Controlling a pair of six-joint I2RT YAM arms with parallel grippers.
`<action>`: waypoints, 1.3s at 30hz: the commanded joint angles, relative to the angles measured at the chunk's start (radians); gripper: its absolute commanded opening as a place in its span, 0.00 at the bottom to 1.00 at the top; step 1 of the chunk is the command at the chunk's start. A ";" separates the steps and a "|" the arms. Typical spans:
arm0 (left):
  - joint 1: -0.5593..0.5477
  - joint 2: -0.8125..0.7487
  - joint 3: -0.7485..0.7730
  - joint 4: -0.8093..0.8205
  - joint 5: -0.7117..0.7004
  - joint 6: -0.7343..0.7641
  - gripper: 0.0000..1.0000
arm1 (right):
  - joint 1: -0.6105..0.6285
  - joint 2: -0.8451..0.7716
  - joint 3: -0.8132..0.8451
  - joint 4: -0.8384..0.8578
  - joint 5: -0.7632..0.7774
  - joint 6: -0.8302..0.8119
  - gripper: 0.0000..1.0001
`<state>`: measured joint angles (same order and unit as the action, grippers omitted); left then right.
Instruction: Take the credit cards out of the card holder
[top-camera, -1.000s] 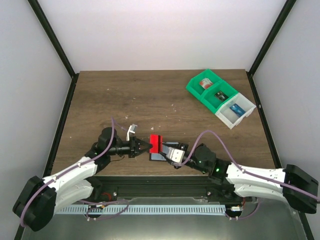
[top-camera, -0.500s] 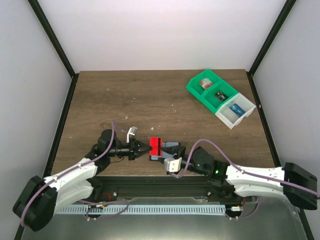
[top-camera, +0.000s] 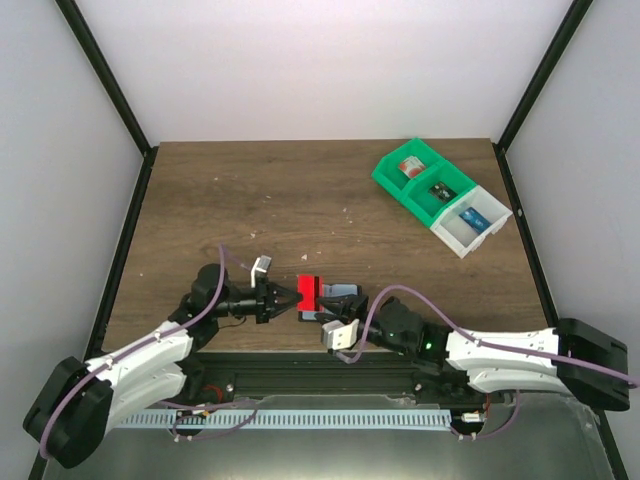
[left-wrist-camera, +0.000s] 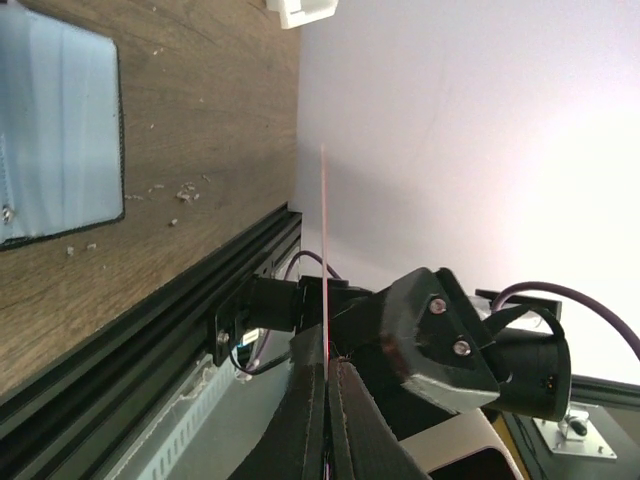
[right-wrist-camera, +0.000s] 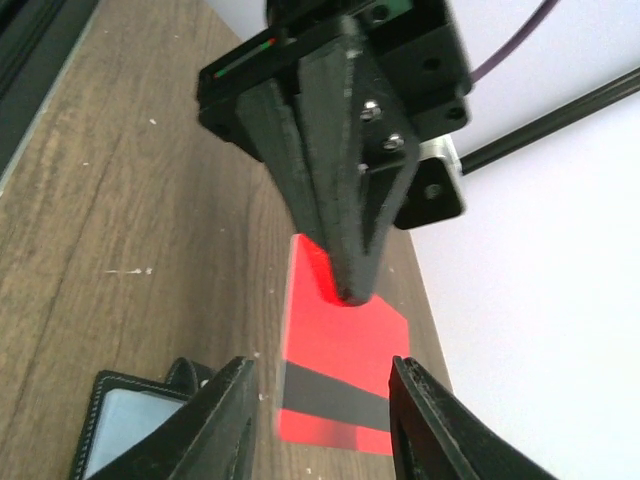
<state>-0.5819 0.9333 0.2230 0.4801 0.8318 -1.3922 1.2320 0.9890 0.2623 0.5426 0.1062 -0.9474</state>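
My left gripper (top-camera: 287, 298) is shut on a red card (top-camera: 309, 292) with a black stripe and holds it upright well above the table. In the left wrist view the card (left-wrist-camera: 324, 250) shows edge-on as a thin red line between the closed fingertips (left-wrist-camera: 312, 372). The light blue card holder (top-camera: 338, 297) lies flat just right of the card, partly under my right gripper (top-camera: 325, 320). It also shows in the left wrist view (left-wrist-camera: 55, 130). My right gripper (right-wrist-camera: 320, 368) is open and empty, facing the red card (right-wrist-camera: 340, 375) and the left gripper (right-wrist-camera: 345, 285). No pale card shows.
A green bin (top-camera: 420, 178) joined to a white bin (top-camera: 470, 222) stands at the back right with small items inside. The black frame rail (top-camera: 300, 365) runs along the table's near edge. Crumbs (left-wrist-camera: 185, 190) dot the wood.
My right gripper has shifted a little toward the near edge. The left gripper still holds the red card, almost unmoved.
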 joint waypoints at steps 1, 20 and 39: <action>0.005 -0.015 -0.040 0.060 0.008 -0.058 0.00 | 0.020 0.016 0.001 0.125 0.071 -0.069 0.35; 0.005 -0.125 -0.023 0.041 -0.040 -0.026 0.56 | 0.059 -0.075 0.004 0.107 0.135 0.244 0.01; 0.007 -0.325 0.059 -0.117 -0.069 0.438 0.68 | 0.056 -0.388 -0.062 -0.211 0.146 1.820 0.01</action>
<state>-0.5766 0.5720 0.2760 0.3191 0.6609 -1.0534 1.2846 0.6373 0.2401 0.2893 0.2993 0.6540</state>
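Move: The left hand still holds the red credit card by its left edge, the card's middle about 2 cm to its right and 1 cm ahead; from the open right hand it lies some 3 cm left and 1 cm ahead, at about the same height. The card holder lies roughly 15 cm below, 7 cm right of and 3 cm behind the left hand; its clasp is about 8 cm left of the holder's middle and 1 cm farther out. Right pinches the credit card; left releases, rising 8 cm; right swings it 5 cm rightward, turning about 90 degrees. ##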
